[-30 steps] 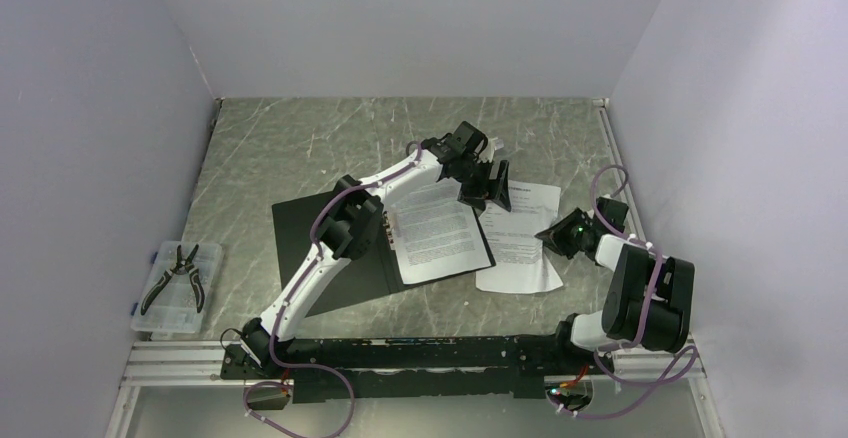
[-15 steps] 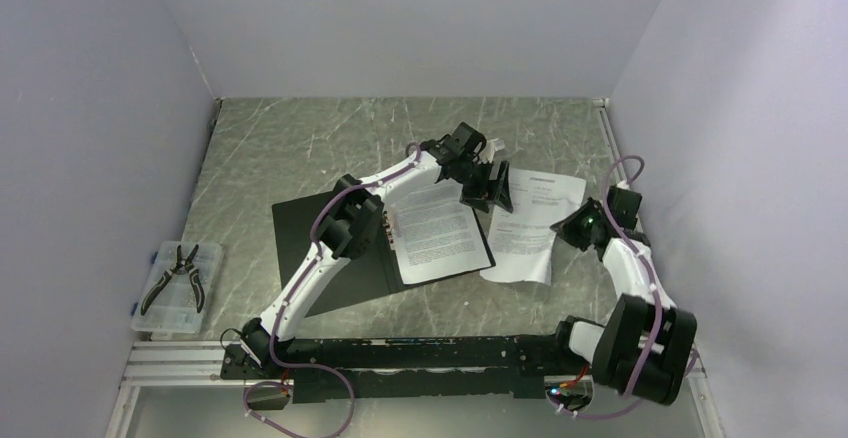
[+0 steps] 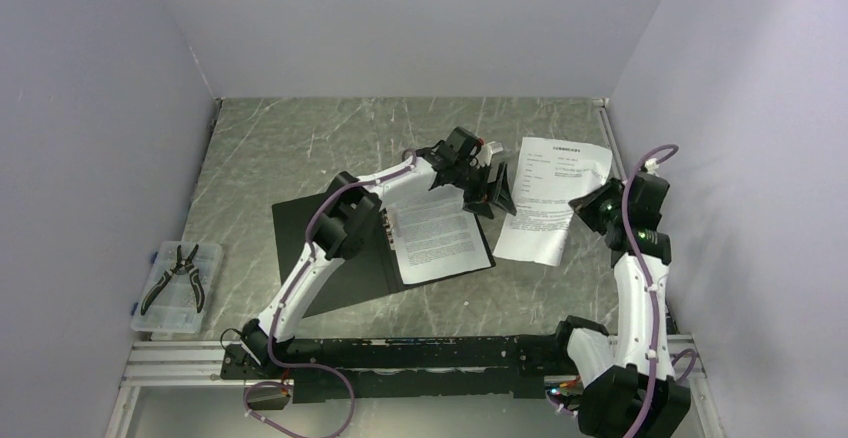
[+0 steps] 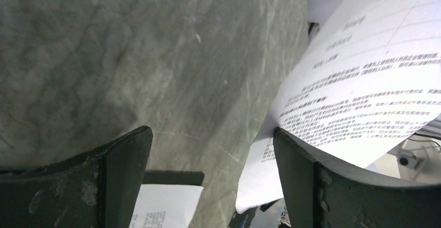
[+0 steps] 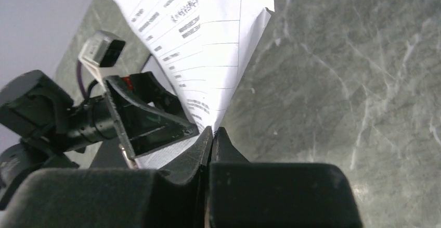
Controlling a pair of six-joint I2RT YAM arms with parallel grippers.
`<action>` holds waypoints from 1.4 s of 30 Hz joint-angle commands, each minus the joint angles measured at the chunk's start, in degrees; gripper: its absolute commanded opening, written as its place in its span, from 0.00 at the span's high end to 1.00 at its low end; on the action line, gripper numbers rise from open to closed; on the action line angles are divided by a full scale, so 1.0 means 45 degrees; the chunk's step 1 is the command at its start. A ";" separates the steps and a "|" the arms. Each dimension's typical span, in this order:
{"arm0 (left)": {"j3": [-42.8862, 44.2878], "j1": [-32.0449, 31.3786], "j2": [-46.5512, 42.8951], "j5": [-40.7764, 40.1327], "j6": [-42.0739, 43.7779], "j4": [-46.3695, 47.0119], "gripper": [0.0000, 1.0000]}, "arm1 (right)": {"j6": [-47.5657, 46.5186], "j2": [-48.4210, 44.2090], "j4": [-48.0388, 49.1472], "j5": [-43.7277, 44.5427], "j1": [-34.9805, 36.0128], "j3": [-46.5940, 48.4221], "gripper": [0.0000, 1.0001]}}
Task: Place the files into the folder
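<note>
The folder (image 3: 320,248) lies open on the table, black inside up, with one printed file (image 3: 440,233) on its right half. My right gripper (image 3: 590,210) is shut on the edge of a second file (image 3: 555,198) and holds it raised and tilted above the table, right of the folder. In the right wrist view that sheet (image 5: 208,40) fans up from my closed jaws (image 5: 213,130). My left gripper (image 3: 495,190) hovers open over the folder's far right corner, beside the raised sheet (image 4: 364,98), nothing between its fingers (image 4: 210,134).
A clear plastic box with pliers (image 3: 178,286) sits at the table's left near corner. Grey walls close in the left, back and right. An aluminium rail (image 3: 180,363) runs along the near edge by the arm bases.
My right gripper shut on the loose sheet's edge and lifted it off the table, up and toward the back right. The left gripper stayed open near the folder's corner.
</note>
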 commanded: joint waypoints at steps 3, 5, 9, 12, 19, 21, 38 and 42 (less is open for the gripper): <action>-0.1993 0.0324 -0.2607 0.1649 -0.2212 0.4300 0.07 | 0.0084 -0.0456 -0.1143 -0.1049 0.0020 0.2277 1.00; -0.2774 0.0449 -0.3192 0.2098 -0.3045 0.5783 0.07 | 0.0041 -0.0544 -0.1296 -0.1227 0.0013 0.2523 1.00; -0.4117 0.0759 -0.4140 0.2711 -0.4542 0.8016 0.07 | -0.0049 -0.0605 -0.1437 -0.1781 0.0030 0.2618 1.00; -0.4595 0.0866 -0.4576 0.3018 -0.5198 0.8786 0.07 | -0.0001 -0.0677 -0.1375 -0.2267 0.0024 0.2643 1.00; -0.5536 0.0930 -0.5817 0.3255 -0.5592 0.9162 0.09 | -0.0053 -0.0526 -0.1387 -0.3662 0.0026 0.3395 1.00; -0.5742 0.0937 -0.6247 0.3088 -0.5244 0.8636 0.10 | 0.0022 -0.0463 -0.1315 -0.4151 0.0028 0.3534 1.00; -0.7407 0.0937 -0.8548 0.2779 -0.5221 0.8145 0.65 | 0.1233 -0.0435 -0.0385 -0.6311 0.0068 0.3895 1.00; -0.7644 0.0937 -0.8908 0.2654 -0.5115 0.7990 0.83 | 0.1291 -0.0480 -0.0410 -0.6398 0.0069 0.4004 1.00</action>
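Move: The loose page already hangs pinched at its right edge in the right gripper. Its middle is about 10 cm right of the open left gripper, 4 cm nearer the base and 7 cm higher. The folder's filed sheet lies 17 cm left of the left gripper, 4 cm back and 7 cm below. From the right gripper that sheet is some 32 cm left, 2 cm ahead and 17 cm down. Bring the left gripper up about 22 cm alongside the page's left edge, easing left and a little back, and tip its fingers up some 25 degrees to nearly level; near the top, close them on that edge. Keep the right gripper shut on the right edge while lifting it 13 cm and carrying it left towards the folder, turning counter-clockwise with its fingers tipping up. ##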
